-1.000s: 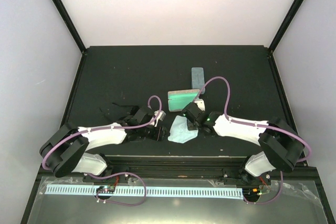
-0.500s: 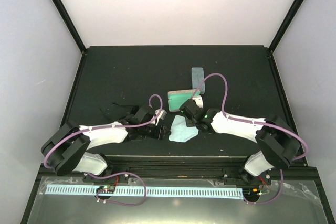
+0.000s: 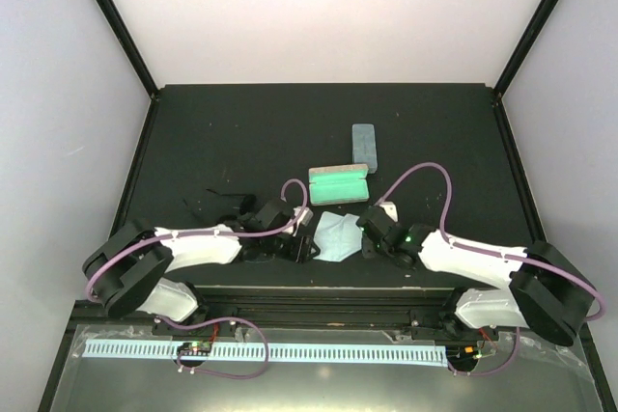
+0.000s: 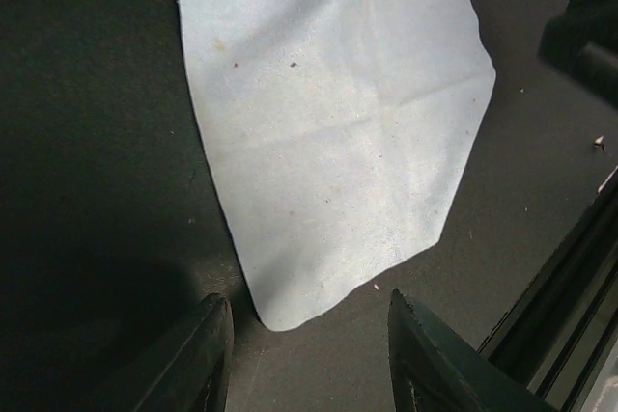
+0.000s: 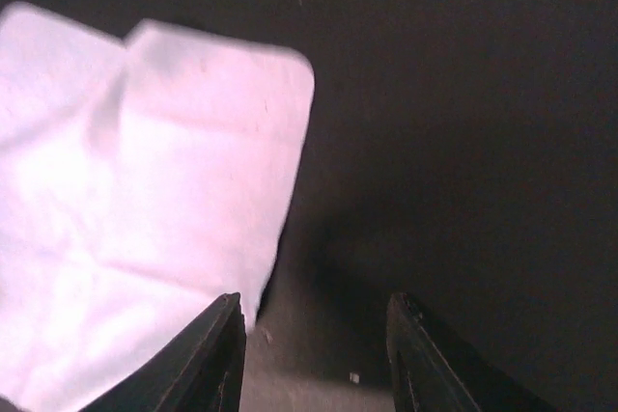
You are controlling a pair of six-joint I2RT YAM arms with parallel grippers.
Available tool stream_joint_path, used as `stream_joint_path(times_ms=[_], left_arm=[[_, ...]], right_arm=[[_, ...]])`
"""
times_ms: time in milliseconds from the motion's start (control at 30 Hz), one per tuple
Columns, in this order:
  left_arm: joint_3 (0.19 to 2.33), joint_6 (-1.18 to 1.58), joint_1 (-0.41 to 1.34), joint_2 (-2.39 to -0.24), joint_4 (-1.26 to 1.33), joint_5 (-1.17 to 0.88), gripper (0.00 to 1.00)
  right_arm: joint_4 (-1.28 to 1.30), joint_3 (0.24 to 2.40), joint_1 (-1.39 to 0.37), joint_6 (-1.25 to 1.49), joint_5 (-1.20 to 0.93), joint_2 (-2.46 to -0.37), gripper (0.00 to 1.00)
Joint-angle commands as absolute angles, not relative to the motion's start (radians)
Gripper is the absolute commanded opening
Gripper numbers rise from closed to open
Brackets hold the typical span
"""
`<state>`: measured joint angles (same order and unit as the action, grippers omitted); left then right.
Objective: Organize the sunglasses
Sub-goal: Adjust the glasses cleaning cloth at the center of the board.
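Note:
A black pair of sunglasses (image 3: 214,205) lies on the dark table to the left, behind my left arm. No pink-maroon pair shows. A light blue cloth (image 3: 338,235) lies flat between my two grippers. My left gripper (image 3: 309,246) is low at the cloth's left edge. In the left wrist view it (image 4: 309,354) is open, with the cloth's corner (image 4: 328,123) just ahead of the fingertips and only table between them. My right gripper (image 3: 368,241) sits at the cloth's right edge. It (image 5: 314,354) is open and empty, the cloth (image 5: 145,190) lying to its left.
An open case with a green lining (image 3: 338,183) lies just behind the cloth. A closed blue-grey case (image 3: 364,146) lies farther back. The table's black front rail (image 4: 570,277) runs close to my left gripper.
My right gripper has opened, let go of the cloth and drawn back to the right. The cloth has dropped flat. My left gripper has widened a little and slid right.

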<state>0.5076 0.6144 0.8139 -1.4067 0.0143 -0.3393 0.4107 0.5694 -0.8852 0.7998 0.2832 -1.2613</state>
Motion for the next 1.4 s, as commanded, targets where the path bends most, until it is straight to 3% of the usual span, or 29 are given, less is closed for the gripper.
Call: stream_joint_path(times_ms=[0,200,400,500,633,700,1100,1367], left_arm=[[0.553,0.643,0.839,-1.453,0.011,-0.329,0.46],[0.568,0.659,0.843,-1.504,0.013,-0.326,0.45],[0.579,0.667,0.843,-1.526,0.001,-0.306,0.36],[0.584,0.671,0.843,-1.54,0.0,-0.305,0.28],[0.586,0.676,0.843,-1.544,0.001,-0.295,0.08],[0.587,0.678,0.843,-1.535,-0.002,-0.287,0.02],[0.591,0.664,0.844,-1.378,-0.072,-0.278,0.01],[0.589,0.653,0.843,-1.354,-0.094,-0.264,0.02]], right_arm=[[0.304,0.489,-0.882,0.867,0.123,-1.227,0.43],[0.148,0.44,-0.882,0.895,0.046,-1.298,0.42],[0.037,0.423,-0.881,0.929,0.013,-1.363,0.34],[0.03,0.426,-0.881,0.935,0.01,-1.359,0.26],[0.076,0.44,-0.882,0.937,0.019,-1.333,0.05],[0.107,0.451,-0.881,0.936,0.027,-1.313,0.01],[0.304,0.507,-0.882,0.956,0.005,-1.134,0.01],[0.409,0.533,-0.882,1.018,0.039,-1.12,0.02]])
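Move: The cleaning cloth lies flat between the two grippers. Its middle is about 5 cm ahead and 5 cm to the right of the left hand, which hovers over its near-left corner. From the right hand the middle is some 8 cm left and 2 cm ahead, about 2 cm below both. The open green case stands 16 cm ahead and 5 cm right of the left hand; the grey case is 22 cm ahead and 3 cm left of the right hand. Both grippers pinch the cloth, the left its near-left corner, the right its right edge near the front. The left gets there by sinking about 2 cm and easing right; the right dips and draws back a little, then slides some 5 cm left, fingertips swinging about 20 degrees leftward. Both shut fully, then rise roughly 4 cm, the right easing back to its right. ##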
